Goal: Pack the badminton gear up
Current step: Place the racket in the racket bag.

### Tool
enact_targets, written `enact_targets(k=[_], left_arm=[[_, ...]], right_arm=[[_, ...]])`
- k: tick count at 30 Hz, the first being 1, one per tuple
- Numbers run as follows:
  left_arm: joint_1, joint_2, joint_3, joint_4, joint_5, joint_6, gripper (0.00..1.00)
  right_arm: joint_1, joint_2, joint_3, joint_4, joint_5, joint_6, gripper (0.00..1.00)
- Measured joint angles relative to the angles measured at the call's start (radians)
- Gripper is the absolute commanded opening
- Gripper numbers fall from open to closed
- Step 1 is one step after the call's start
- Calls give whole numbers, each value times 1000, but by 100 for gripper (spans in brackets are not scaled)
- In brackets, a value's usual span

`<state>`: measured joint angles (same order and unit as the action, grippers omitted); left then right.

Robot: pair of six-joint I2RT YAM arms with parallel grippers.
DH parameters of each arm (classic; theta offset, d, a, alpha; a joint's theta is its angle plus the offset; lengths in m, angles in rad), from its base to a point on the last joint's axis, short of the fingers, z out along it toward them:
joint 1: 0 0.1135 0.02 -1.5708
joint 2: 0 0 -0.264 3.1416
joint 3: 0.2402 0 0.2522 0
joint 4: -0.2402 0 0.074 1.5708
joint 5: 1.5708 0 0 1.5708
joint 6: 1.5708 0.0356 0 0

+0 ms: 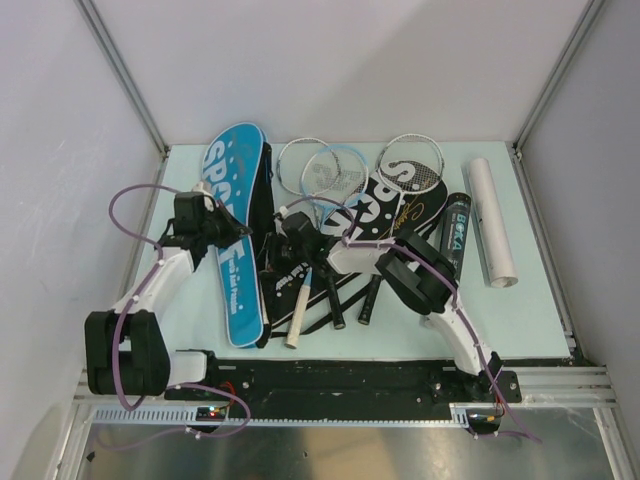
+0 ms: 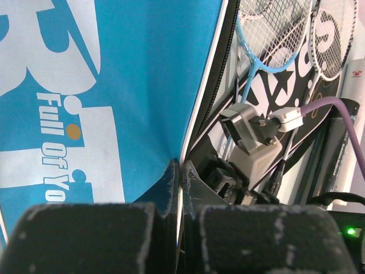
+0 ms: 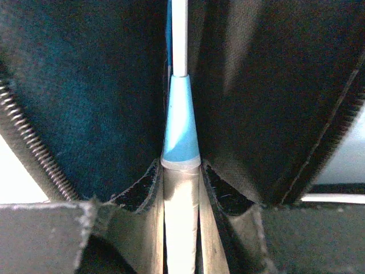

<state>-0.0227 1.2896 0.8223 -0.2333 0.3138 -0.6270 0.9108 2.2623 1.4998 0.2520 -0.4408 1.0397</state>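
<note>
The blue "SPORT" racket bag (image 1: 238,262) lies left of centre. My left gripper (image 1: 238,230) (image 2: 181,173) is shut on the bag's white-piped edge (image 2: 197,108), holding the flap up. My right gripper (image 1: 298,250) (image 3: 181,171) is shut on the white handle (image 3: 181,228) of a racket. That racket's blue cone (image 3: 181,131) and thin shaft run into the bag's dark inside (image 3: 85,85). The handle's butt (image 1: 296,328) sticks out toward me. A black "SPORT" bag (image 1: 400,205) lies to the right under other racket heads (image 1: 312,165).
A black shuttle tube (image 1: 456,232) and a white tube (image 1: 492,222) lie at the right. Two black-handled rackets (image 1: 368,300) point at the near edge between the arms. The bag's zipper teeth (image 3: 28,137) run close by my right fingers. Walls enclose the table on three sides.
</note>
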Motion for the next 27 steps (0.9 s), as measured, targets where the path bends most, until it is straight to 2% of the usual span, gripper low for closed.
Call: enact_targets(k=[7,10,13,15,19,24,27], left_arm=[[6,-37,-90,117,-6,-101,0],[9,-40,-110,147,-9,-129,0],[13,-40,-116,157,-11,-136,0],[18,-40,-116,157,-10,-134,6],[41,-40,-116,157,-2,-125,17],[64,-38,-116,145,4,-92,52],[69,-28,-114,131,4,-64,60]], right_arm=[[36,56,73,-25,62,7,1],[44,70,96,-33,75,8,9],[50,72,102,-42,91,4,25],[50,72,102,-45,94,-1,35],[47,54,87,-54,115,-22,45],[4,-34,-31,-61,141,-50,56],[-26,-89,-87,-68,141,-66,61]])
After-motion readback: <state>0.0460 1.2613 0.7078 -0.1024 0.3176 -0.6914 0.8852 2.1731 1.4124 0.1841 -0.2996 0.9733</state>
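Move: The right hand holds the blue-and-white racket where cone meets handle, just inside the open right side of the blue racket bag; the bag's middle is about 7 cm ahead, 9 cm left and 3 cm below. The loose blue racket's middle is some 15 cm right and 5 cm ahead, and the black racket bag's some 30 cm right and 8 cm ahead, both about 3 cm lower. From the left hand, pinching the lifted flap's edge, the bag's middle is 3 cm back, 4 cm left and 7 cm below. The right hand carries the held racket about 2.5 cm further left and a little down into the pocket, pauses, then opens its fingers and backs out to the right by some 6 cm, with a slight forward drift. The left hand holds the flap's edge up until the racket is in, turning only slightly, then opens too, easing about 2 cm left and 1 cm down as it lets the edge go. ##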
